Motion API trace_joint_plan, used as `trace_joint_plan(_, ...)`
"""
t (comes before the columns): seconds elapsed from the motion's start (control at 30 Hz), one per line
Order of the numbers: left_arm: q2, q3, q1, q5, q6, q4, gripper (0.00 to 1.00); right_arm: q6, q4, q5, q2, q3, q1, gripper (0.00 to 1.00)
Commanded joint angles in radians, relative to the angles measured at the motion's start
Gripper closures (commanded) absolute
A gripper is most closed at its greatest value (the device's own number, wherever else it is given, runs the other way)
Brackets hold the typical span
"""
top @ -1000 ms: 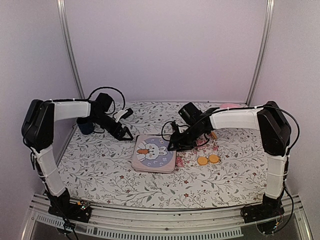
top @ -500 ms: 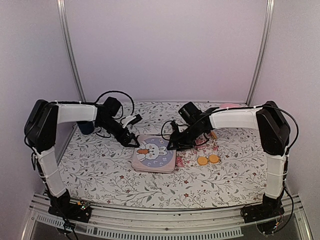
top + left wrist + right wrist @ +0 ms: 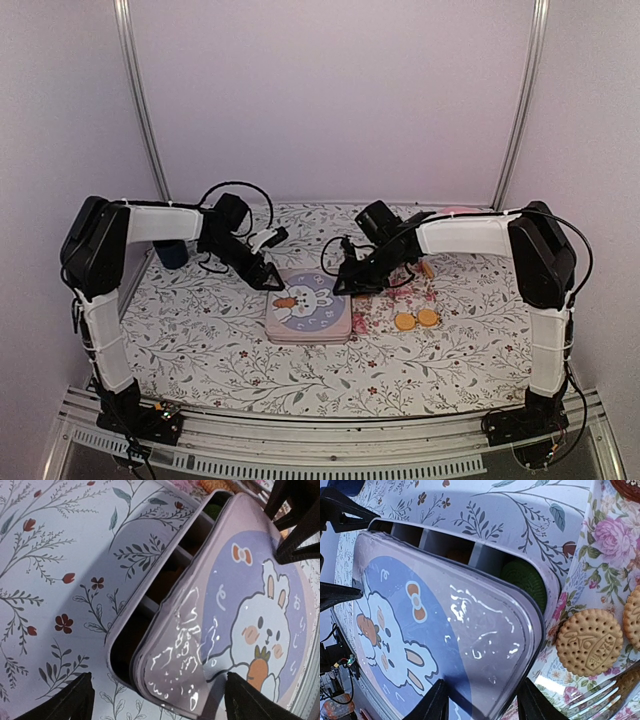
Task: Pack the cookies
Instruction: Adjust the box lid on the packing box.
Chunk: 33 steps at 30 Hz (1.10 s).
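Observation:
A pale box (image 3: 283, 335) holds cookies in compartments: a green one (image 3: 522, 579) and an orange one (image 3: 458, 555) show under its bunny lid (image 3: 310, 305), which lies askew on top. Two tan cookies (image 3: 405, 321) lie on a floral cloth (image 3: 375, 318) right of the box, and a biscuit (image 3: 589, 642) lies beside the lid's corner. My left gripper (image 3: 270, 278) is open at the box's far left corner, one finger over the cloth and the other over the lid's face. My right gripper (image 3: 347, 282) stands half apart astride the lid's far right corner (image 3: 510, 630), one finger (image 3: 432, 702) over the lid's face.
A dark blue cup (image 3: 172, 252) stands at the far left behind the left arm. A pink plate (image 3: 460, 212) sits at the back right. A dark brown cookie (image 3: 627, 487) lies on the floral cloth. Cables loop over both wrists.
My left arm has shifted slightly right at the box's far left corner. My right gripper has shifted slightly up and left at the lid, its jaws narrowing a little.

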Motion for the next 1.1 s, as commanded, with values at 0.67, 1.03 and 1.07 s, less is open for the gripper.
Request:
trace_joint_plan(0.67, 0.124, 0.114, 0.012, -0.087, 0.028, 0.008, 0.12, -0.044, -0.052, 0.045, 0.088, 0.101, -0.050, 0.53)
trace_joint_plan(1.03, 0.158, 0.159, 0.016, -0.083, 0.028, 0.000, 0.12, -0.060, -0.064, 0.042, 0.136, 0.146, -0.071, 0.53)
trace_joint_plan(1.07, 0.160, 0.162, 0.016, -0.080, 0.028, 0.000, 0.12, -0.061, -0.064, 0.042, 0.138, 0.146, -0.070, 0.53)
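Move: Around the box lid, the left hand is at its far-left corner, lid middle about 8 cm right and 6 cm back; the right hand is on its right side, lid middle about 7 cm left and 4 cm back. The box's open strip runs beyond it, its middle 4 cm ahead and 8 cm right of the left hand. From the right hand, a cookie lies 5 cm ahead, 4 cm right and lower, a doughnut 15 cm ahead, 3 cm right. Sliding the lid forward along the box top, both hands travel together away from the bases, the left about 5 cm and the right some 4.5 cm, staying level. The right hand's half-open fingers keep straddling the lid's right edge; the left hand's wide-open fingers stay at the far-left corner, one over the lid, tilting only about 5 degrees. ##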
